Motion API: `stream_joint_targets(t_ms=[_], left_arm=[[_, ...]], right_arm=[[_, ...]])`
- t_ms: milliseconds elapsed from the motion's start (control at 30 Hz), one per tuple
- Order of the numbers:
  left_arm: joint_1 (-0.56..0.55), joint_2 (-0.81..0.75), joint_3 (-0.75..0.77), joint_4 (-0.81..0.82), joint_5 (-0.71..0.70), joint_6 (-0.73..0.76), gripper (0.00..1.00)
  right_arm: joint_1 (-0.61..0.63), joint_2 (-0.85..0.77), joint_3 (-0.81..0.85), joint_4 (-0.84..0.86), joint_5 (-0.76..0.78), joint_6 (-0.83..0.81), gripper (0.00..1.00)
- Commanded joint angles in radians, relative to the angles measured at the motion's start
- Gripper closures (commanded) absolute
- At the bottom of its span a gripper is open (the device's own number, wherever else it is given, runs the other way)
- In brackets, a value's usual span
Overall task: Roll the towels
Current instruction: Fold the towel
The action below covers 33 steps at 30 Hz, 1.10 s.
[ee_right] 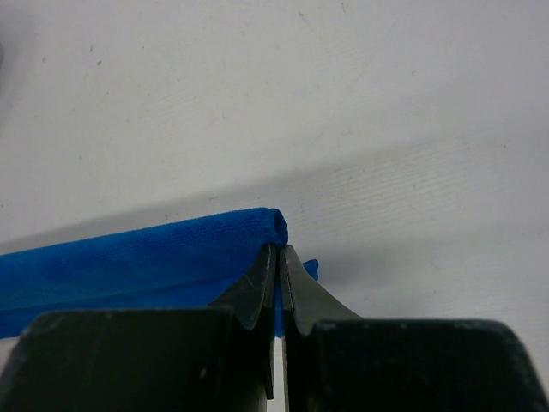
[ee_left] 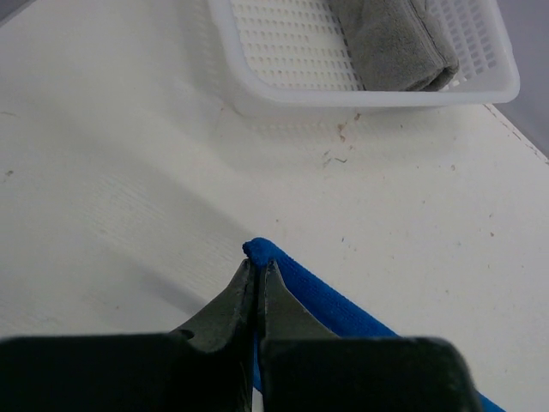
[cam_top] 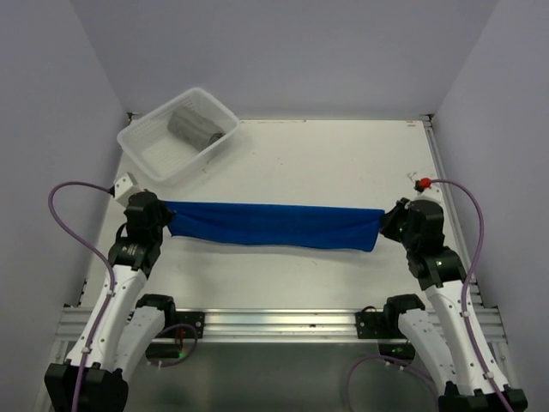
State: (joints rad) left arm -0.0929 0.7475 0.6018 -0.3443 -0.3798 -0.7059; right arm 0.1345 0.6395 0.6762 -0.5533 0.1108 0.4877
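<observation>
The blue towel (cam_top: pixel 274 225) is stretched as a long narrow band across the table, held off it between both arms. My left gripper (cam_top: pixel 169 214) is shut on its left end, where blue cloth (ee_left: pixel 343 305) pokes out past the pinched fingertips. On the other end my right gripper (cam_top: pixel 383 225) is shut too, with the folded blue edge (ee_right: pixel 154 262) bulging just above the jaws. The grey towel (cam_top: pixel 196 127) lies rolled inside the white basket, and the left wrist view shows the grey towel (ee_left: pixel 396 45) there as well.
The white ribbed plastic basket (cam_top: pixel 144 148) stands at the back left of the white table (cam_top: pixel 326 163), just beyond the left gripper. In the left wrist view the basket (ee_left: pixel 283 81) lies straight ahead. Purple cables loop beside both arms.
</observation>
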Motion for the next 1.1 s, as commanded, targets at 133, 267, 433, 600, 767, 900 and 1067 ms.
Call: stream_joint_targets(t_ms=[133, 267, 433, 600, 767, 900, 1067], left_arm=[[0.004, -0.025, 0.004, -0.105, -0.059, -0.053, 1.00], [0.004, 0.018, -0.007, -0.101, -0.071, -0.063, 1.00], [0.004, 0.104, 0.003, -0.033, -0.087, -0.046, 1.00], [0.004, 0.257, 0.053, 0.053, -0.085, -0.038, 1.00], [0.004, 0.432, 0.136, 0.109, -0.074, -0.038, 1.00], [0.004, 0.553, 0.184, 0.154, -0.064, -0.029, 1.00], [0.004, 0.636, 0.271, 0.174, -0.077, -0.009, 1.00]], right_arm=[[-0.004, -0.067, -0.026, -0.100, -0.002, 0.063, 1.00], [-0.004, -0.021, -0.047, -0.077, 0.010, 0.092, 1.00], [-0.004, 0.098, -0.043, -0.011, 0.046, 0.091, 1.00], [-0.006, 0.236, -0.003, 0.081, 0.064, 0.075, 1.00], [-0.006, 0.422, 0.054, 0.150, 0.092, 0.052, 1.00], [-0.007, 0.532, 0.103, 0.208, 0.108, 0.046, 1.00], [-0.006, 0.692, 0.181, 0.245, 0.113, 0.032, 1.00]])
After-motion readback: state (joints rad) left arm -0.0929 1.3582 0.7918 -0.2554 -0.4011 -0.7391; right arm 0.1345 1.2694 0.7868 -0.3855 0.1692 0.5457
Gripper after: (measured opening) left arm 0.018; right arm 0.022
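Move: The left hand's place to lay its corner of the blue towel is bare table about 9 cm ahead and 11 cm below. The towel's middle hangs some 26 cm to its right, 2 cm back and 6 cm lower; the white basket stands about 26 cm ahead, 3 cm left and 9 cm below. For the right hand the laying spot is also roughly 9 cm ahead and 12 cm below, the towel's middle some 26 cm left, 2 cm back, 7 cm lower. Down and then forward in one scooping curve, both hands together: they first drift back a centimetre or two, sink 8 to 9 cm towards the table, and while still sinking sweep forward about 8 cm, tipping the fingers down some 20 degrees. Both stay shut on the towel's far corners, keeping its edge stretched between them. ##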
